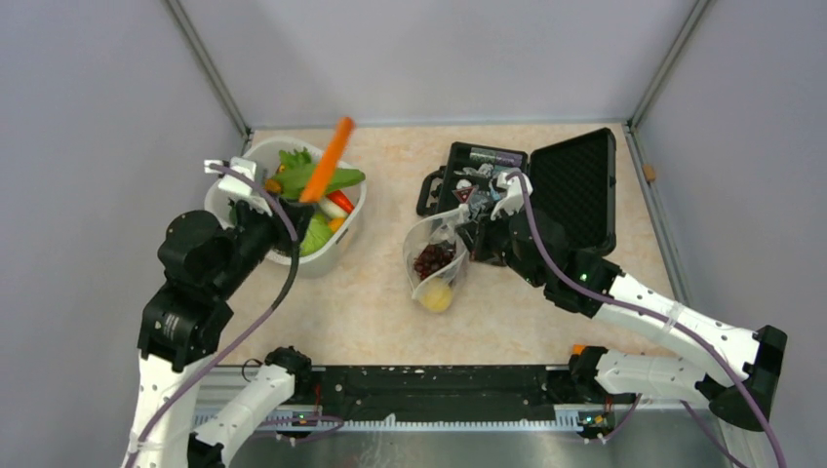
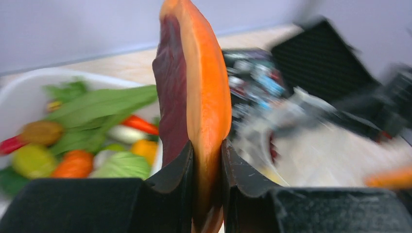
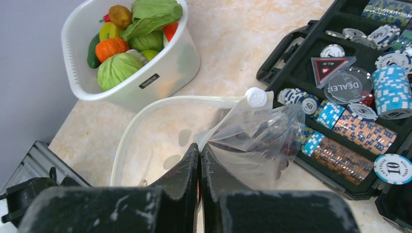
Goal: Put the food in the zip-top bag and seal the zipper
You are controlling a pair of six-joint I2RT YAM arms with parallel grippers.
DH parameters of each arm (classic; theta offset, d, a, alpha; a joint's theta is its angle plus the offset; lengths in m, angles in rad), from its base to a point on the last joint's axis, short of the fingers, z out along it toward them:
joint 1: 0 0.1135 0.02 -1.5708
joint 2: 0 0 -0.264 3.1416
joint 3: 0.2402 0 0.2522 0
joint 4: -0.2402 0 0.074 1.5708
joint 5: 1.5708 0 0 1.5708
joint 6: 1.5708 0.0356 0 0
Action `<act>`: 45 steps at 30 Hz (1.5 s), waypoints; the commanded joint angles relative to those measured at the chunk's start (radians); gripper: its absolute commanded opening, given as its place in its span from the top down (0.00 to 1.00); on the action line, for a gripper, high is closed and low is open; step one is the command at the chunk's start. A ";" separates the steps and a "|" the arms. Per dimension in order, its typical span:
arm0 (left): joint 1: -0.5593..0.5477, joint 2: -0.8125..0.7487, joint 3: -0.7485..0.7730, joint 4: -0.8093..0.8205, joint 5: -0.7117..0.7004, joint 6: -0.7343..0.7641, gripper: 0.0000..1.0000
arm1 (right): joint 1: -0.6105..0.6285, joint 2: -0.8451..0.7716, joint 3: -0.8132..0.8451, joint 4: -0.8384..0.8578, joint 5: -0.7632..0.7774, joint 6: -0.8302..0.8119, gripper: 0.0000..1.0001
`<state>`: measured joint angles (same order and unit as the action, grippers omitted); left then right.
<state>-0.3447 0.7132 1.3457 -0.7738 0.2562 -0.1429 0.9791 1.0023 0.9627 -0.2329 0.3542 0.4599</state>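
My left gripper [image 1: 295, 216] [image 2: 208, 154] is shut on a long orange toy food slice [image 1: 332, 156] [image 2: 209, 92] with a dark maroon face, held upright above the white basket [image 1: 332, 255]. The basket holds green leaves [image 1: 327, 177], a red pepper and other toy food. The clear zip-top bag [image 1: 436, 263] [image 3: 257, 131] lies mid-table with dark grapes [image 1: 432, 258] and a yellow lemon [image 1: 436, 295] inside. My right gripper [image 1: 466, 226] [image 3: 200, 148] is shut on the bag's mouth edge and holds it up. The whitish zipper [image 3: 141, 112] curves open, its round slider [image 3: 256, 97] at the end.
An open black hard case [image 1: 575, 185] [image 3: 291, 48] full of poker chips stands right behind the bag, touching it. The basket also shows in the right wrist view [image 3: 160, 73] at the table's left. Grey walls enclose the table on three sides.
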 commanded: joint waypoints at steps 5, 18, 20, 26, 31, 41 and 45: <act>0.043 0.310 -0.032 0.273 -0.881 -0.156 1.00 | -0.009 -0.003 0.015 0.043 -0.073 0.031 1.00; 0.098 0.676 0.002 0.395 -0.863 -0.260 0.86 | -0.010 -0.014 0.018 0.043 -0.082 0.018 1.00; 0.114 0.705 0.002 0.405 -0.781 -0.255 0.40 | -0.009 -0.011 0.018 0.047 -0.091 0.017 1.00; 0.125 0.697 -0.004 0.374 -0.591 -0.223 0.01 | -0.010 -0.004 0.019 0.044 -0.091 0.008 1.00; 0.153 0.577 -0.049 0.322 -0.617 -0.222 0.01 | -0.008 -0.005 0.020 0.044 -0.090 -0.003 1.00; 0.260 0.351 -0.232 0.227 -0.471 -0.125 0.01 | -0.010 -0.004 0.012 0.053 -0.117 -0.011 1.00; 0.259 0.261 -0.352 0.364 0.038 -0.029 0.01 | -0.010 0.003 0.011 0.055 -0.127 -0.013 1.00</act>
<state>-0.0837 1.0309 1.0966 -0.5041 -0.1902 -0.2783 0.9783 1.0031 0.9627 -0.2298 0.2428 0.4637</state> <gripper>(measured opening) 0.986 0.006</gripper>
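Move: Ahead and to the left of the left hand, which already grips the long orange fruit slice, the basket's middle lies about 26 cm farther out, 14 cm left and 28 cm down. In it, the cabbage is roughly 19 cm ahead and 10 cm left of that hand, the big green leaf some 32 cm ahead and 7 cm left. The zip-top bag lies about 8 cm ahead and 17 cm right. From the right hand, the basket is around 22 cm ahead, 39 cm left. Swinging quickly forward some 23 cm over the basket, the left hand also goes about 10 cm left and 15 cm down while turning roughly 50 degrees counter-clockwise, then opens fully to let go of the slice. Still open, it backs off about 9 cm, rising before dipping again. The right hand keeps its pinch on the bag's rim, easing only slightly back and left. ##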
